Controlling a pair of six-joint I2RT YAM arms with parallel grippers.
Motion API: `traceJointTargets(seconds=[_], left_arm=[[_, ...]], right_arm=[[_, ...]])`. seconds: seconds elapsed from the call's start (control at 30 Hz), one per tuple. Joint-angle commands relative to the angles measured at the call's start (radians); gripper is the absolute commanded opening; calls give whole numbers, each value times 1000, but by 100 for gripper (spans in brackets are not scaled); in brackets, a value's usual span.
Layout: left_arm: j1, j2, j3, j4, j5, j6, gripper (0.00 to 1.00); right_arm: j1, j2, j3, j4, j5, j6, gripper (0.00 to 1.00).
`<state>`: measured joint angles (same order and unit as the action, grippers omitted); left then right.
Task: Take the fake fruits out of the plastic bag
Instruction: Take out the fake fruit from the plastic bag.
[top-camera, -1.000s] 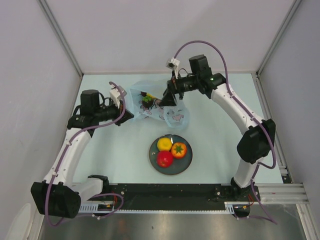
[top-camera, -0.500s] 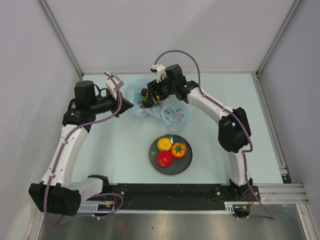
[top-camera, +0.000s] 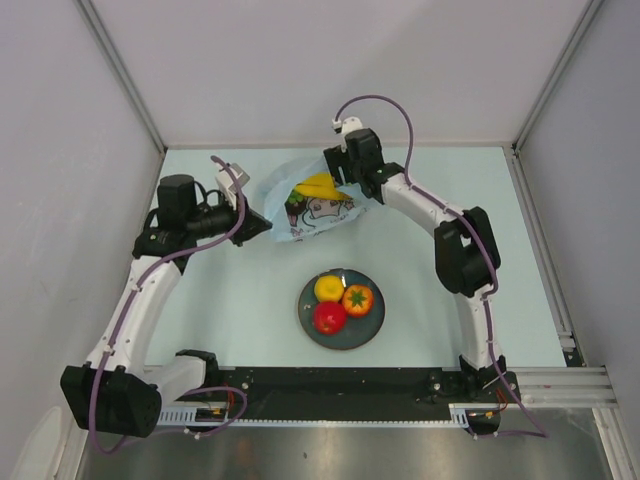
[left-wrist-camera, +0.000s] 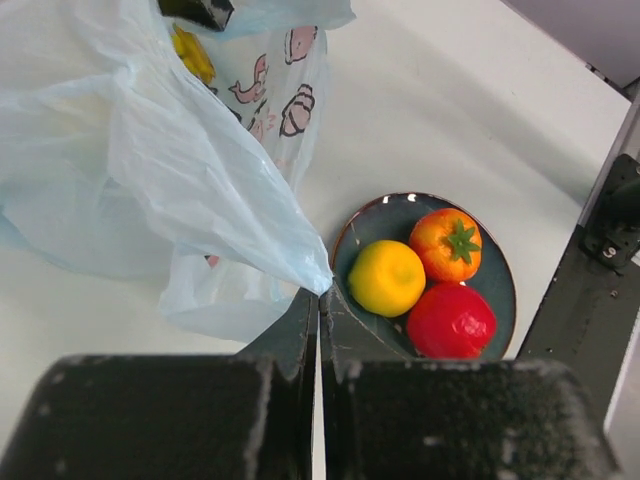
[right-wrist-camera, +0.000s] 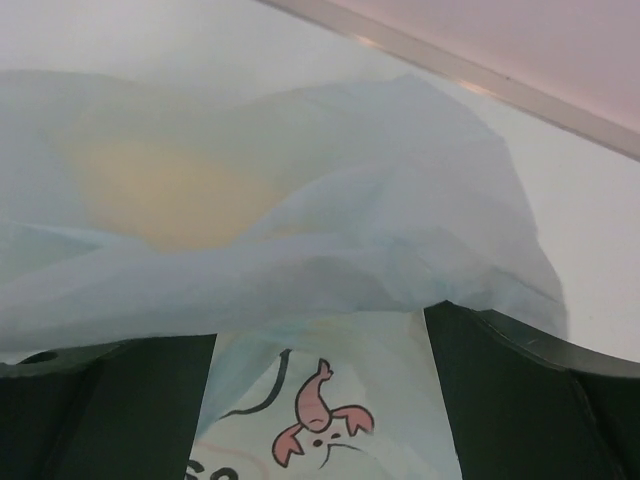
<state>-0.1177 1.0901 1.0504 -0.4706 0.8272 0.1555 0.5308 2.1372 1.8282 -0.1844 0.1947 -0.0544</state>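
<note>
The light-blue plastic bag (top-camera: 312, 210) lies at the table's far middle. My left gripper (top-camera: 266, 228) is shut on its left edge; in the left wrist view the fingers (left-wrist-camera: 320, 300) pinch a corner of the bag (left-wrist-camera: 150, 170). A yellow banana bunch (top-camera: 318, 186) shows at the bag's top, and its tip (left-wrist-camera: 195, 55) shows through the film. My right gripper (top-camera: 338, 183) is at the bag's far right side, jaws wide apart (right-wrist-camera: 320, 325), with bag film (right-wrist-camera: 300, 230) between and beyond them and nothing gripped. A yellow fruit (top-camera: 328, 288), an orange fruit (top-camera: 358, 299) and a red apple (top-camera: 330, 318) lie on the plate.
The dark teal plate (top-camera: 371, 326) sits in front of the bag, near the table's middle; its rim (left-wrist-camera: 505, 275) lies just right of my left fingers. A small dark shape (top-camera: 292, 199) shows inside the bag. Walls close in the table at the back and both sides.
My right gripper drew back from the bag's mouth toward its far right side. The bag bunched up and the yellow banana now shows on top. The left gripper kept its hold.
</note>
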Motion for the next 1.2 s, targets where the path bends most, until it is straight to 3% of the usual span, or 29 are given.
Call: traceJointTargets(seconds=[0.0, 0.67, 0.83, 1.0, 1.17], left_arm=[[-3, -15, -23, 67, 56, -54, 0], [-2, -19, -39, 72, 38, -47, 0], [-2, -22, -43, 75, 38, -50, 0], [-2, -13, -38, 93, 39, -65, 0], [-2, 2, -44, 127, 32, -100, 0]], right_arm=[[50, -33, -47, 40, 32, -58, 85], [57, 90, -18, 53, 175, -64, 69], [47, 57, -26, 48, 129, -59, 16], [52, -45, -33, -32, -79, -64, 5], [43, -187, -118, -90, -173, -47, 3]])
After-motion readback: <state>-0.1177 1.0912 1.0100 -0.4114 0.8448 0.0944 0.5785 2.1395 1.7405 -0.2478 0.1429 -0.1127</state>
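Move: Just to the left of the open right hand, about 6 cm off, some 8 cm lower and hardly any nearer the base, lie the bananas in the bag. The green fruit is some 13 cm left of that hand and 3 cm back, about 10 cm down; the plate stands around 31 cm back and 3 cm left, 16 cm below. From the left hand the bananas are roughly 25 cm ahead, 11 cm right and 18 cm down. Sinking some 7 cm into the bag, first edging back and left, then swinging right again, the right hand tips its left side down about 10 degrees and shuts its fingers on the bananas' right-hand end, with bag film caught between them. It then starts drawing back about 2.5 cm and rising 2 cm. The left hand keeps its pinch on the bag's corner. ##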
